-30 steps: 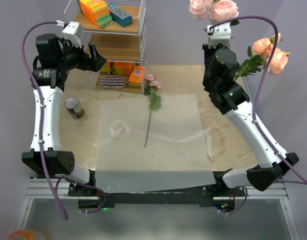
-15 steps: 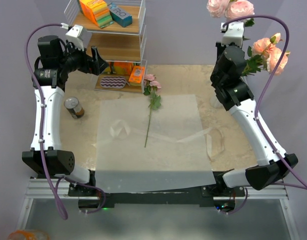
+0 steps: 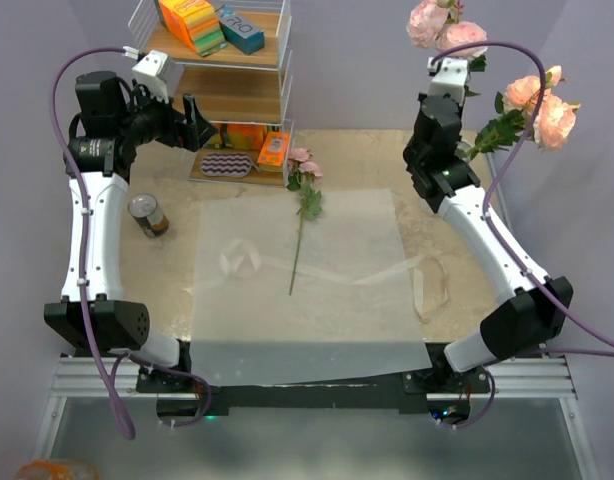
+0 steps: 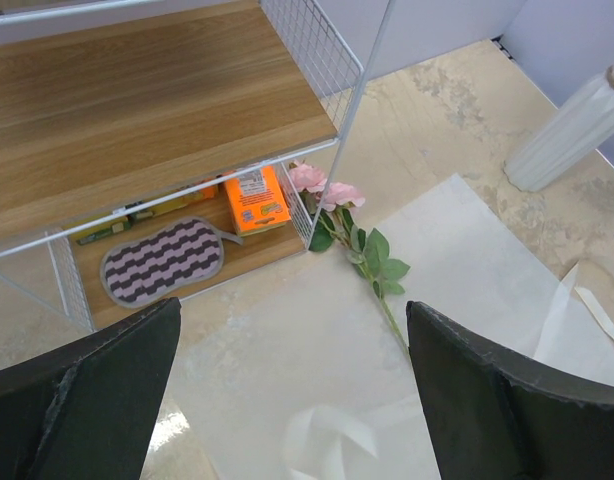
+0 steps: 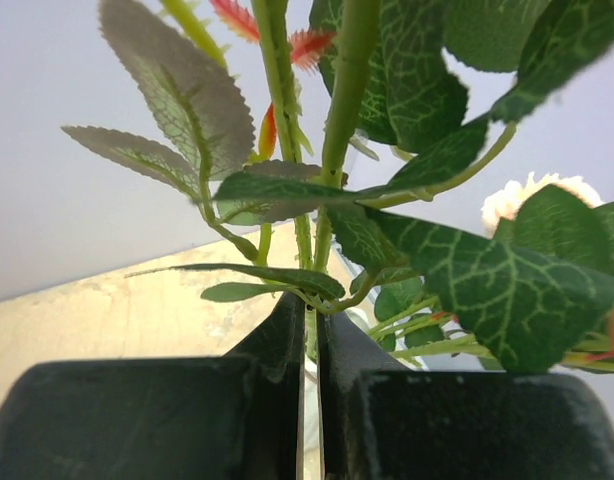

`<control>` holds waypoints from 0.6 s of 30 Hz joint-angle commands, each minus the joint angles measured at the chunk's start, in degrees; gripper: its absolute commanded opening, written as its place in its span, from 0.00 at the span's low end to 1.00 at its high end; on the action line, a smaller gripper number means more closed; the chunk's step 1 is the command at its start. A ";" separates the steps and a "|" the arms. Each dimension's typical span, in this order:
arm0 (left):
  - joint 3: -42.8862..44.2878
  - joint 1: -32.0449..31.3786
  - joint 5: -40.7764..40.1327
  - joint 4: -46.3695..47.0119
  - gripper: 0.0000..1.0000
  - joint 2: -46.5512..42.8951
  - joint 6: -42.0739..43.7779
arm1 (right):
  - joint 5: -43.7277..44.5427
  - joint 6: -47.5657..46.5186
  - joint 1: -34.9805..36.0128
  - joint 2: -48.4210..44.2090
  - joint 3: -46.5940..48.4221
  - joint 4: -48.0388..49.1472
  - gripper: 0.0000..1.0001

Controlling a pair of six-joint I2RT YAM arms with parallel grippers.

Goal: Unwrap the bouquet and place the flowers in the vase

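Note:
The bouquet is undone. Its translucent paper [image 3: 307,290] lies flat on the table, with the cream ribbon [image 3: 432,285] loose at its right edge. One of the flowers [image 3: 302,200] lies on the paper, its pink head toward the shelf. My right gripper [image 5: 309,330] is shut on green stems, and their pink heads [image 3: 442,25] stand high above the right arm [image 3: 439,140]. More pink roses [image 3: 537,100] lean out to the right behind it. The white ribbed vase [image 4: 562,140] shows best in the left wrist view. My left gripper [image 4: 292,305] hangs open and empty near the shelf.
A wire shelf [image 3: 212,95] with boxes, a sponge pack and a patterned mat [image 4: 162,262] stands at the back left. A small metal can [image 3: 147,215] sits on the table at the left, beside the paper.
My right arm swung right with its held roses, then came back left and a little lower. The left arm, the lying rose and the paper stayed put.

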 commanded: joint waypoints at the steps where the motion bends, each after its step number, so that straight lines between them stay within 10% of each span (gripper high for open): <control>1: -0.16 0.45 0.24 -0.11 0.99 -2.83 2.25 | 6.32 3.52 -1.06 2.32 3.20 2.96 0.00; 5: -0.07 0.36 -0.02 -0.37 0.99 -3.27 3.13 | 8.25 11.24 -2.56 6.37 9.19 -6.44 0.05; 9: 0.72 0.36 -0.02 -1.07 0.99 -3.18 3.75 | 9.14 15.57 -3.52 6.73 10.08 -10.33 0.37; 10: 0.72 0.36 -0.02 -1.25 0.99 -3.18 3.92 | 8.00 16.18 -3.96 6.03 9.47 -10.94 0.58; 18: 1.07 0.45 0.16 -1.60 0.99 -3.35 4.01 | 1.84 21.46 -4.84 2.33 8.14 -15.25 0.64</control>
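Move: Below and ahead of the right hand, which holds pink flowers upright by their stems, stands the vase: about 8 cm farther out, 7 cm to the right, its middle some 30 cm down. The peach flowers already in it lean out with their heads about 4 cm ahead, 14 cm right and nearly level with the hand. The last flower lies level with it, 32 cm left and 41 cm below. From the left hand the vase is some 11 cm ahead, 54 cm right and 28 cm below. Lowering the held stems towards the vase, the right hand sinks about 4 cm while swinging some 3 cm to the right and pushing nearly 3 cm forward, then easing back a centimetre. On the way the wrist turns clockwise and its left side rises, about 10 degrees each; as the sinking slows, the shut fingers open to well over half and let go of the stems. ##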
